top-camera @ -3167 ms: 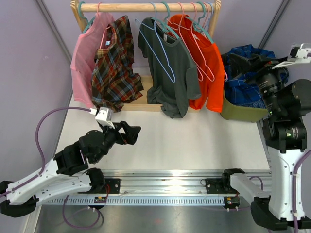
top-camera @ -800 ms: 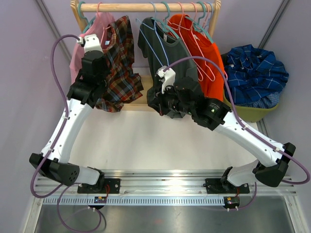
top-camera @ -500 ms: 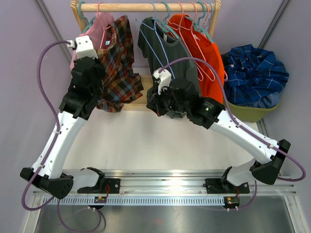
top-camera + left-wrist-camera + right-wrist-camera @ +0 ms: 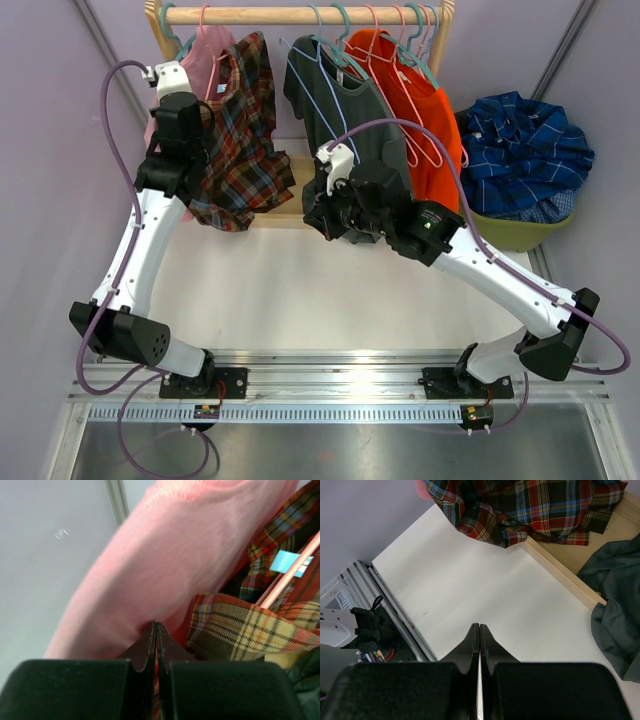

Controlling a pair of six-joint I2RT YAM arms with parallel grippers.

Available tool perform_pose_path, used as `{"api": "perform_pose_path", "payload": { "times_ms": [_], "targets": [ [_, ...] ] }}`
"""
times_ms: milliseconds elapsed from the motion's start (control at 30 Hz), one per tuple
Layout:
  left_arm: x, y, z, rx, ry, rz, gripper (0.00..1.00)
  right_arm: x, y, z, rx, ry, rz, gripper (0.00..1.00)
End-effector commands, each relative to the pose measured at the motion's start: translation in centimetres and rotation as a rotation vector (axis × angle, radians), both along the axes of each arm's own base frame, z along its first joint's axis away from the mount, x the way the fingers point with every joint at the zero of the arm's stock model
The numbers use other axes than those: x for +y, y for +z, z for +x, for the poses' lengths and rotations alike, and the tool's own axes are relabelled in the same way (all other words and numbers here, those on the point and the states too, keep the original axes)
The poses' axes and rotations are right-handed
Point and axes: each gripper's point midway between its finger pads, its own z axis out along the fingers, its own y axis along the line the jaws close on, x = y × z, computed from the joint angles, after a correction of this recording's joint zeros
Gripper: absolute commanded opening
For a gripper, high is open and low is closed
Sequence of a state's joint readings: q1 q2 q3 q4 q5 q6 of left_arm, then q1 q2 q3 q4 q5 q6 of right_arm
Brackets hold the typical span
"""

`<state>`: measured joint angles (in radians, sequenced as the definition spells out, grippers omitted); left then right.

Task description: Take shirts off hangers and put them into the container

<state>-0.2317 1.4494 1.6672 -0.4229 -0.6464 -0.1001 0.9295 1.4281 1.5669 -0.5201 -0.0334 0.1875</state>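
Pink [image 4: 213, 48], red-brown plaid [image 4: 245, 150], dark grey [image 4: 320, 95] and orange [image 4: 440, 140] shirts hang on thin hangers [image 4: 340, 120] from the rail. A blue plaid shirt [image 4: 525, 150] fills the olive container [image 4: 510, 238]. My left gripper [image 4: 193, 108] is raised to the rack's left end. It is shut, with its tips [image 4: 156, 625] against the pink shirt [image 4: 190, 555], beside the plaid shirt [image 4: 245, 630] and its pink hanger [image 4: 290, 577]. My right gripper [image 4: 315, 220] is shut and empty [image 4: 479, 626], hovering over the table below the grey shirt [image 4: 620, 610].
The wooden rail [image 4: 300, 15] spans the back, and its wooden base board [image 4: 565, 572] lies under the shirts. The white table [image 4: 485, 590] stretches to the metal mounting rail [image 4: 330, 385] at the near edge. Purple walls close both sides.
Both arms have moved from low and side poses to the rack. In the last second the left wrist edged up along the pink shirt, and the right arm barely moved.
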Motion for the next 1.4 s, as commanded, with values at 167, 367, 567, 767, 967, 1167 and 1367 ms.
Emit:
{"api": "perform_pose_path", "payload": {
  "times_ms": [167, 367, 567, 767, 967, 1167, 1367],
  "targets": [
    [-8.0, 3.6, 0.3, -0.136, -0.465, -0.161, 0.0, -0.8, 2.7, -0.5, -0.055, -0.016, 0.058, 0.0],
    [-12.0, 2.5, 0.9, -0.114, -0.65, -0.263, 0.0, -0.8, 2.7, -0.5, -0.055, -0.016, 0.058, 0.0],
    [-13.2, 0.1, 3.0, -0.077, -0.667, -0.293, 0.0, -1.4, 2.3, 0.0, -0.059, -0.054, 0.034, 0.0],
    [-14.3, -1.0, 5.0, -0.041, -0.691, -0.316, 0.0, -0.9, 3.6, 0.5, -0.085, -0.054, 0.039, 0.0],
    [-14.8, 0.1, 4.8, -0.071, -0.722, -0.323, 0.0, 0.1, 5.9, 2.4, -0.17, -0.074, 0.029, 0.54],
    [-14.0, 0.8, 4.4, -0.075, -0.704, -0.277, 0.0, 1.8, 8.1, 5.6, -0.252, -0.095, 0.005, 0.82],
    [-12.5, 0.3, 4.4, -0.069, -0.68, -0.258, 0.0, 4.2, 8.1, 8.5, -0.239, -0.071, 0.011, 0.82]
  ]
}}
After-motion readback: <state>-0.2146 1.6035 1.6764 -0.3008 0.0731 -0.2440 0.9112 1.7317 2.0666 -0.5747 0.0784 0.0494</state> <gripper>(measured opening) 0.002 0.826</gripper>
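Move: The plaid shirt's middle hangs roughly 13 cm to the right of the left hand, about 6 cm farther out and 8 cm lower. The pink shirt is right in front of that hand, its middle some 5 cm ahead, 2 cm right and 8 cm down. From the right hand, the plaid shirt lies about 20 cm ahead, 17 cm left and 3 cm down, while the gray shirt is some 16 cm ahead and 5 cm right at that same height. Keeping its fingers shut, the left hand sweeps about 13 cm right from the pink shirt into the upper part of the plaid one while swinging clockwise some 35 degrees and rolling its left side down, then presses on forward and down about 5 cm so its fingertips tuck under a plaid fold between the hanger's sides, and stays there. The right hand hardly moves until late, then opens wide as it rises and reaches forward, with some leftward travel, towards the plaid shirt, its fingers tipping up slightly and still short of the cloth. ##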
